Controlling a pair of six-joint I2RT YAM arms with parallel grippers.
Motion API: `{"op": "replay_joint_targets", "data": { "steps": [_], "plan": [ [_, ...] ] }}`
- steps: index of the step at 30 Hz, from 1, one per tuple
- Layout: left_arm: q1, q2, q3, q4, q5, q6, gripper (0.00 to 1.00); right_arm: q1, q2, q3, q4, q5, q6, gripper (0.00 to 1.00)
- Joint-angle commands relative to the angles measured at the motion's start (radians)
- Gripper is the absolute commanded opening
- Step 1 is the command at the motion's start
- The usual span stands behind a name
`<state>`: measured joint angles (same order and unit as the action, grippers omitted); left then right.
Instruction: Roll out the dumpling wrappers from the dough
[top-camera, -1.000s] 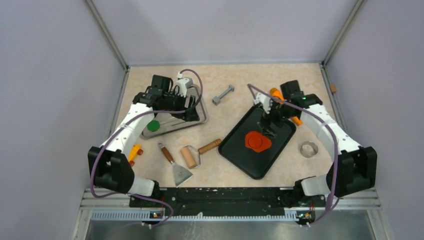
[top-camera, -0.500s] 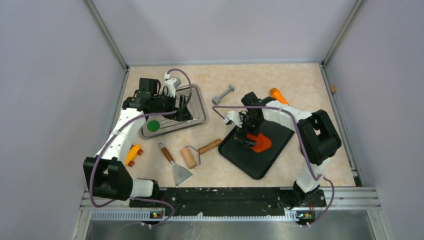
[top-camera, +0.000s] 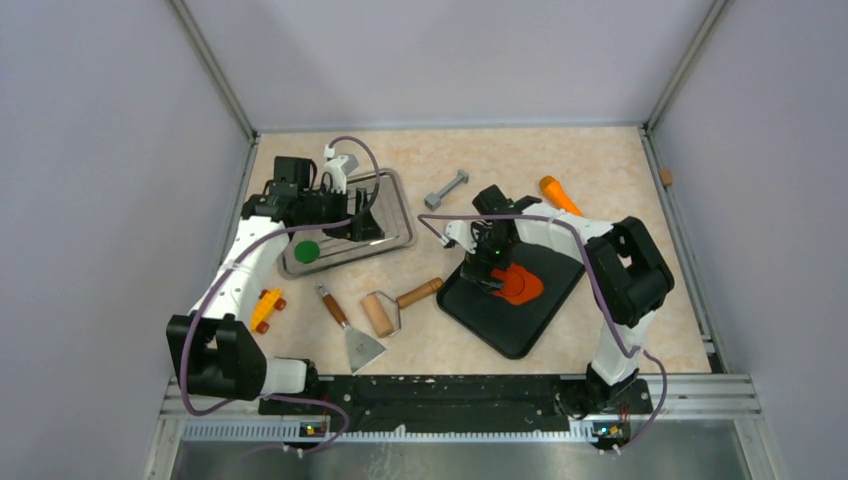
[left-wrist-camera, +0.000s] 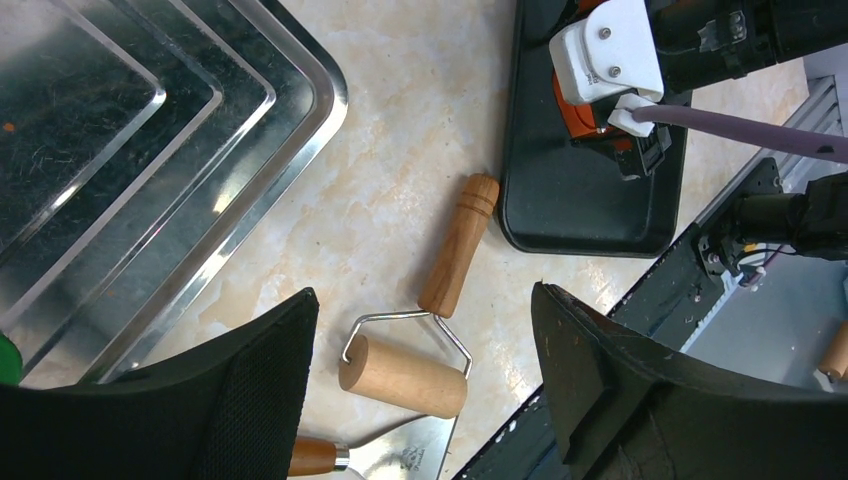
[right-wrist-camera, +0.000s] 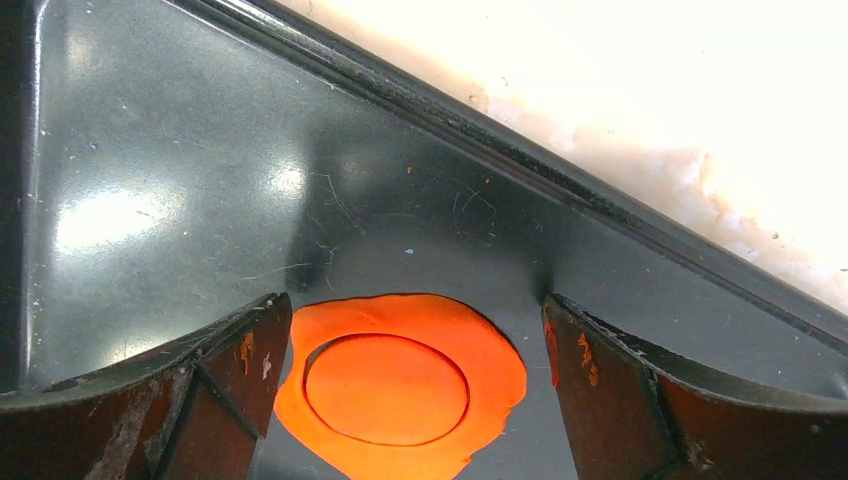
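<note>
The dough (right-wrist-camera: 492, 362) is a flat orange-red sheet on the black tray (top-camera: 505, 330), with a round dumpling wrapper (right-wrist-camera: 386, 388) cut into its middle and still sitting in it. My right gripper (right-wrist-camera: 415, 385) hangs low over the sheet, open, with one finger on each side of it and clay smears on the pads. In the top view the dough (top-camera: 522, 285) shows just right of that gripper (top-camera: 490, 270). A green wrapper (top-camera: 306, 250) lies on the metal tray (top-camera: 398, 200). My left gripper (top-camera: 358, 222) hovers open and empty above that tray's right part.
A wooden roller (left-wrist-camera: 405, 376) with its handle (left-wrist-camera: 458, 245) and a scraper (top-camera: 352, 330) lie between the two trays. A grey bar (top-camera: 446, 188) and an orange carrot toy (top-camera: 560, 195) lie at the back. A yellow toy car (top-camera: 266, 306) sits at the left.
My right arm has swung left across the black tray, bringing its gripper from the dough's far side to its left edge. The left gripper has drifted slightly left over the metal tray.
</note>
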<state>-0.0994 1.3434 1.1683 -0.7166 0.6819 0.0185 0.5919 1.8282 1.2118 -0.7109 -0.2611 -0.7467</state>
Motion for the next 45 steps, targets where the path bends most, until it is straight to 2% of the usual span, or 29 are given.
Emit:
{"op": "replay_joint_targets", "data": {
  "steps": [1, 11, 22, 26, 30, 33, 38, 45],
  "plan": [
    [0.009, -0.029, -0.005, 0.036, 0.031, -0.012, 0.81, 0.019, 0.014, 0.000, 0.021, 0.008, 0.013, 0.98],
    [0.015, -0.022, -0.010, 0.049, 0.047, -0.016, 0.81, 0.020, 0.041, -0.030, 0.026, 0.074, 0.017, 0.97],
    [0.021, -0.023, -0.023, 0.060, 0.055, -0.030, 0.81, 0.019, 0.082, -0.005, -0.073, 0.042, 0.078, 0.79],
    [0.023, -0.024, -0.022, 0.062, 0.059, -0.048, 0.81, 0.019, 0.115, 0.003, -0.099, 0.033, 0.083, 0.66],
    [0.026, -0.027, -0.022, 0.062, 0.060, -0.049, 0.81, 0.019, 0.121, -0.001, -0.090, 0.033, 0.093, 0.57],
    [0.027, -0.030, -0.026, 0.060, 0.062, -0.051, 0.81, 0.017, 0.120, -0.001, -0.097, 0.030, 0.093, 0.45],
    [0.027, -0.030, -0.029, 0.062, 0.071, -0.052, 0.81, 0.016, 0.081, 0.007, -0.120, 0.023, 0.086, 0.30],
    [0.028, -0.016, -0.035, 0.082, 0.096, -0.061, 0.81, 0.017, 0.017, 0.015, -0.158, -0.032, 0.110, 0.22]
  ]
}}
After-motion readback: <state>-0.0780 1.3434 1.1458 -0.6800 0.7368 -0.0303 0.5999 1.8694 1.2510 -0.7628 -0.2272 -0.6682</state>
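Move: The right hand is already low inside the black tray, open over the left edge of the orange dough. The dough's middle lies about 5 cm to its right, 2 cm back and some 2 cm below. The wooden roller lies about 18 cm to this hand's left and 7 cm back, and the grey mallet 9 cm left and 16 cm ahead. From the waiting left hand the dough is some 31 cm right, 4 cm back and 19 cm down. Closing its fingers from wide open to a narrow gap, the right hand pinches the surplus dough at the left edge, outside and across the cut circle. It stays almost in place: sinking about 0.5 cm and easing forward just under 1 cm first, then drawing back a little over 1 cm as the fingers shut from the near and far sides. ##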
